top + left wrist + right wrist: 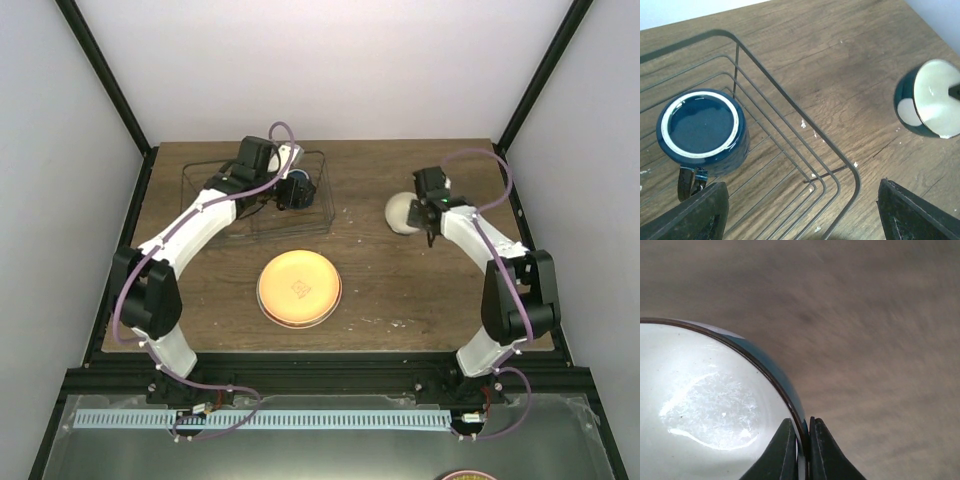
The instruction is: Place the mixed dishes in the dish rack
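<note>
The dark blue mug (pixel 702 131) stands inside the wire dish rack (pixel 795 104), a white ring facing up and its handle toward the camera. It also shows in the top view (pixel 302 186). My left gripper (pixel 802 220) is open and empty over the rack's corner, beside the mug; in the top view it (pixel 287 200) hangs over the rack (pixel 200 170). My right gripper (pixel 805 440) is shut on the rim of the white-and-teal bowl (pixel 705 400), which is tilted right of the rack (pixel 403 213). The orange-yellow plate (pixel 299 288) lies on the table's middle.
The table is dark wood (pixel 420 290) with black frame posts at its back corners. A round red-edged rim (pixel 468 476) peeks in at the bottom edge, below the arm bases; I cannot tell what it is.
</note>
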Available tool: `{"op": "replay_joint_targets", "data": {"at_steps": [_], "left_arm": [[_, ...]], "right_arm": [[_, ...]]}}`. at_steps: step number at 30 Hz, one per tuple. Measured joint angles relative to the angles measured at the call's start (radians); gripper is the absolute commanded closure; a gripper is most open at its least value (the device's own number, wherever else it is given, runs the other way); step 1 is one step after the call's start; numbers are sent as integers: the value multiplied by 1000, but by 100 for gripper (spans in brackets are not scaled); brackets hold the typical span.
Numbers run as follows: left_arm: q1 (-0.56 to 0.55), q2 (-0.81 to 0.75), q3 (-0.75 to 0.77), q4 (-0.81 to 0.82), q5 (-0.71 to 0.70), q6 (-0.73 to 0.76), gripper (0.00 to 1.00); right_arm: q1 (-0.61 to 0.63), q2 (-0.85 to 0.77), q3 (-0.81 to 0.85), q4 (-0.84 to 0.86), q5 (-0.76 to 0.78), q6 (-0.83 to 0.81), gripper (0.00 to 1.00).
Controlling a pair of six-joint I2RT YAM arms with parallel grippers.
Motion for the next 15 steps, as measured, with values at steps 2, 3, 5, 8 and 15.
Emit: {"op": "replay_joint_targets", "data": {"at_steps": [2,3,5,8,15], "left_arm": [[-3,12,11,-23,-4,0,18],[-4,14,16,-34,-9,0,18],[-6,16,32,-58,-23,0,18],[-8,16,53,-74,-39,0,18],[-10,24,63,-78,-64,-4,18]], "right_arm": [[71,0,51,44,24,-50,99],[106,0,78,70,36,-75,99],[161,0,125,129,55,-116,99],[216,0,173,198,73,-171,99],[293,88,299,277,116,-272,99]]}}
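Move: The right hand already pinches the bowl by its rim. The middle of the dish rack lies about 43 cm to its left, 5 cm ahead and 5 cm lower. The mug, bottom up in the rack's right part, is some 31 cm left, 7 cm ahead and 5 cm lower; the plate is roughly 32 cm left, 20 cm back and 9 cm down. From the waiting left hand, the rack's middle is about 12 cm left, 2 cm ahead and 17 cm down. Still pinching the bowl's rim between shut fingers, the right hand sweeps it left and up, with a smaller forward part, roughly 20 cm in all, towards the right end of the rack. The climb dies away at the end while the leftward travel goes on. On the way the hand tips its fingers up about 25 degrees and swings counter-clockwise by nearly as much. ##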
